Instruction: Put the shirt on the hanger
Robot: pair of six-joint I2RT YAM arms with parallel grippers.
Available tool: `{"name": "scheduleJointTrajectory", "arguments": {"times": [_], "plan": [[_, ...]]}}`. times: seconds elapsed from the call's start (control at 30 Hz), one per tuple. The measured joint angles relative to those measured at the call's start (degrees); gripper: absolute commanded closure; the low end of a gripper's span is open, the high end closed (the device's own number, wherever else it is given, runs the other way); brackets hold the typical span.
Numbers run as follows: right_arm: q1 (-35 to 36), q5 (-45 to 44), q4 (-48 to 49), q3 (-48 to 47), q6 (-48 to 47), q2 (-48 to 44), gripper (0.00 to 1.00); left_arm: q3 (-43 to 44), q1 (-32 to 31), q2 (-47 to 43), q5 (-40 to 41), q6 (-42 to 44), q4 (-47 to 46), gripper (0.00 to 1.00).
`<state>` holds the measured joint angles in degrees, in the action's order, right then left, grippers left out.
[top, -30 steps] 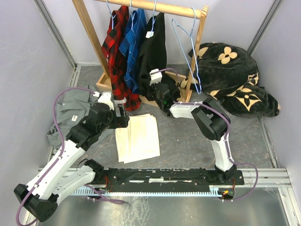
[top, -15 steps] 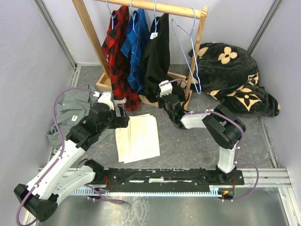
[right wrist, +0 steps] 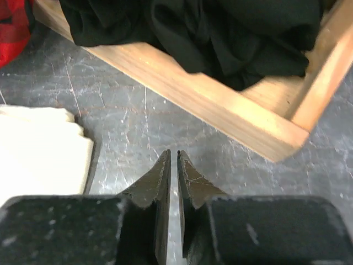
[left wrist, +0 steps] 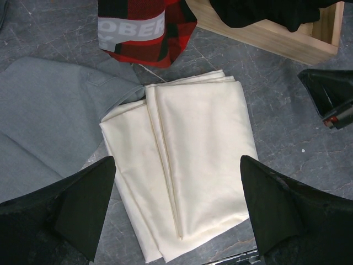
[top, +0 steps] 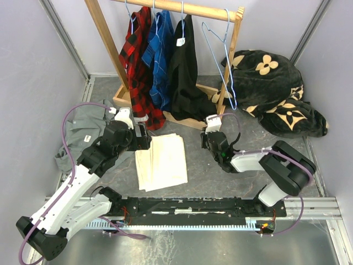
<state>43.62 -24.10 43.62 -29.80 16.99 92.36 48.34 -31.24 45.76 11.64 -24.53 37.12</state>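
Observation:
The black shirt [top: 185, 72] hangs from a light-blue wire hanger [top: 181, 14] on the rack's rail, and its hem bunches in the rack's base frame [right wrist: 242, 33]. My right gripper [top: 206, 134] [right wrist: 172, 153] sits low over the floor just in front of that base. Its jaws are parted by a thin slit with nothing between them. My left gripper [top: 144, 136] [left wrist: 176, 204] hovers wide open and holds nothing above a folded cream cloth [left wrist: 187, 165].
The wooden rack [top: 231, 55] also carries a red plaid shirt [top: 135, 61], a blue shirt [top: 160, 55] and an empty blue hanger [top: 220, 55]. A grey shirt [top: 83, 130] lies at left. A black flowered blanket [top: 270, 88] lies heaped at back right.
My right gripper has pulled back from the black shirt's hem toward the near side, and its jaws have parted slightly. The shirt now hangs straight. The left arm has not moved.

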Motion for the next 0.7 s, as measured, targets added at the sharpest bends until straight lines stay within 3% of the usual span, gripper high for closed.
{"name": "scheduleJointTrajectory", "arguments": {"times": [0.1, 0.2, 0.27, 0.33, 0.37, 0.57, 0.7], "plan": [[0.5, -1.1, -4.1, 2.9, 2.6, -5.0, 0.85, 0.0, 0.0, 0.0, 0.0, 0.0, 0.0, 0.00], [0.7, -2.6, -11.4, 3.6, 5.6, -11.7, 0.79, 0.0, 0.0, 0.0, 0.1, 0.0, 0.0, 0.00], [0.7, -3.6, -18.4, 3.3, 8.0, -16.6, 0.69, 0.0, 0.0, -0.1, 0.3, 0.0, 0.0, 0.00], [0.6, -4.2, -26.3, 2.6, 10.5, -20.7, 0.47, 0.0, 0.0, -0.1, 0.7, 0.0, 0.0, 0.00], [0.6, -4.3, -31.2, 1.9, 12.2, -22.8, 0.41, 0.0, 0.0, -0.1, 1.2, 0.0, 0.1, 0.01], [0.6, -0.8, -61.1, -7.0, 20.7, -31.6, 0.27, 1.1, 0.0, -1.2, 3.3, 0.0, 1.8, 0.01], [0.6, 1.2, -72.3, -8.7, 23.6, -39.6, 0.21, 2.7, 0.0, -3.7, 5.1, 0.0, 2.2, 0.01]]}}
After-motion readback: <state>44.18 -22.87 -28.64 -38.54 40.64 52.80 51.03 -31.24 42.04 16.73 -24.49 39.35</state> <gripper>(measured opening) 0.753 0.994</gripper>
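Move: Up on the rack, the black shirt that the empty right hand has left hangs some 20 cm ahead, about 7 cm to the left and 20 cm higher. The empty hanger is as far ahead and as high, 8 cm to the hand's right; the blue plaid shirt hangs about 12 cm left of the black one. On the table the folded cream cloth lies about 18 cm left and 9 cm back. From the left hand the black shirt is some 31 cm ahead, 15 cm right and 8 cm higher. Backing away from the rack and the hung black shirt, the right hand draws back about 11 cm while going 8 cm right and rising over the bare table, its fingers tipping down some 25 degrees, turning slightly clockwise and opening wide from nearly shut. Late on, the left hand, still wide open and empty, lifts about 3 cm and drifts left above the cream cloth. ##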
